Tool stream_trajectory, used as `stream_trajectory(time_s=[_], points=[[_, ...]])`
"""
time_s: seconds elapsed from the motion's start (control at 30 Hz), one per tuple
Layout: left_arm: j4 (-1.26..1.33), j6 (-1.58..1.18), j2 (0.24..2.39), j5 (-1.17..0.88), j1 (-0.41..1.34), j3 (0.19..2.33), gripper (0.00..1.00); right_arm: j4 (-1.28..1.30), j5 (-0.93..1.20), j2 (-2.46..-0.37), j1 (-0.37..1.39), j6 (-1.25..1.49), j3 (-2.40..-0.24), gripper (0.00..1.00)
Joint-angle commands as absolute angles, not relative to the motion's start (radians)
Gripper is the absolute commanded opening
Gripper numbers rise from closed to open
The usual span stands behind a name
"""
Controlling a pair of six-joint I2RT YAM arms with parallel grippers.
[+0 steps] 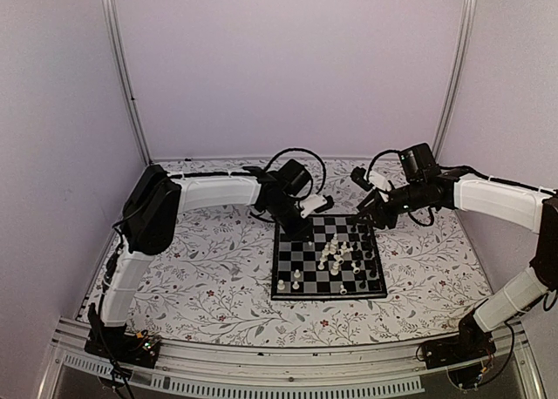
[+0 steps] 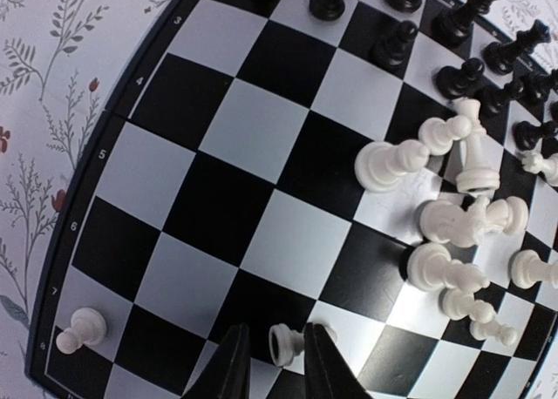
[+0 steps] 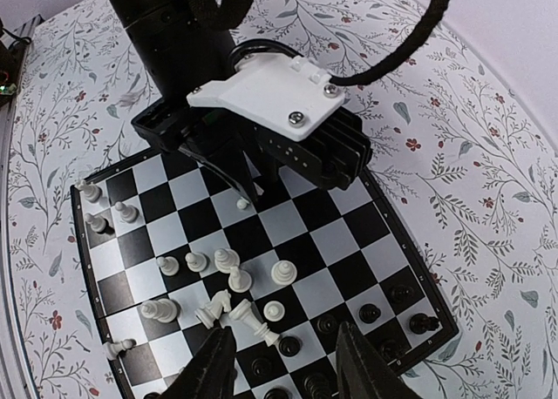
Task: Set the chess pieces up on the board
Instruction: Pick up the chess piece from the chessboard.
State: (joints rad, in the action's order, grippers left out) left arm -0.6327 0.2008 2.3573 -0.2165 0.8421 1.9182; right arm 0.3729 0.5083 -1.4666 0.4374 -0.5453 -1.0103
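The board [image 1: 292, 253] lies in the middle of the table. White chess pieces [image 1: 336, 255] lie tumbled in a heap at its centre, and black chess pieces [image 3: 370, 313] stand along one edge. My left gripper [image 2: 277, 336] is low over the board, open, with its fingers on either side of a tipped white pawn [image 2: 286, 342]. A gap shows between that pawn's base and the left finger. My right gripper [image 3: 283, 329] hovers open near the board's far-right corner with nothing between its fingers.
Single white pawns [image 1: 296, 281] stand on the board's near-left squares, one [image 2: 80, 329] in a corner. The floral table surface [image 1: 200, 277] surrounds the board. The left arm's wrist [image 3: 279, 111] hangs over the board's far side, close to my right gripper.
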Motion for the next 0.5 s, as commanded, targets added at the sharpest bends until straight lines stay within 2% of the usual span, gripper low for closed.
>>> stream_trajectory(time_s=[0.0,0.27,0.47], points=[[-0.653,0.178,2.378,-0.234,0.833,1.933,0.21,0.363,0.519,-1.447,0.433,-0.554,-0.998,0.43],[-0.673,0.168,2.373,-0.295,0.819,1.923,0.06,0.365,0.522,-1.458,0.433,-0.554,-0.999,0.42],[-0.628,0.056,2.292,-0.390,0.771,1.899,0.01,0.366,0.556,-1.474,0.433,-0.558,-1.004,0.42]])
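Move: Between the left hand's barely parted fingers lies a fallen white pawn, straight below the hand point by about 1 cm. Some 6 cm to its right, a centimetre nearer the robot, stands a white piece; the white cluster's middle is about 5 cm right and 4 cm back. Another white pawn is about 6 cm ahead and 3 cm left. From the right hand the fallen pawn lies roughly 12 cm left, 2 cm ahead and 12 cm down. Closing the left fingers from about a quarter open to nearly shut over the middle of the fallen white pawn, seemingly to pinch its narrow waist. The hand otherwise stays where it is, low over the board, while the wrist turns about 5 degrees. ##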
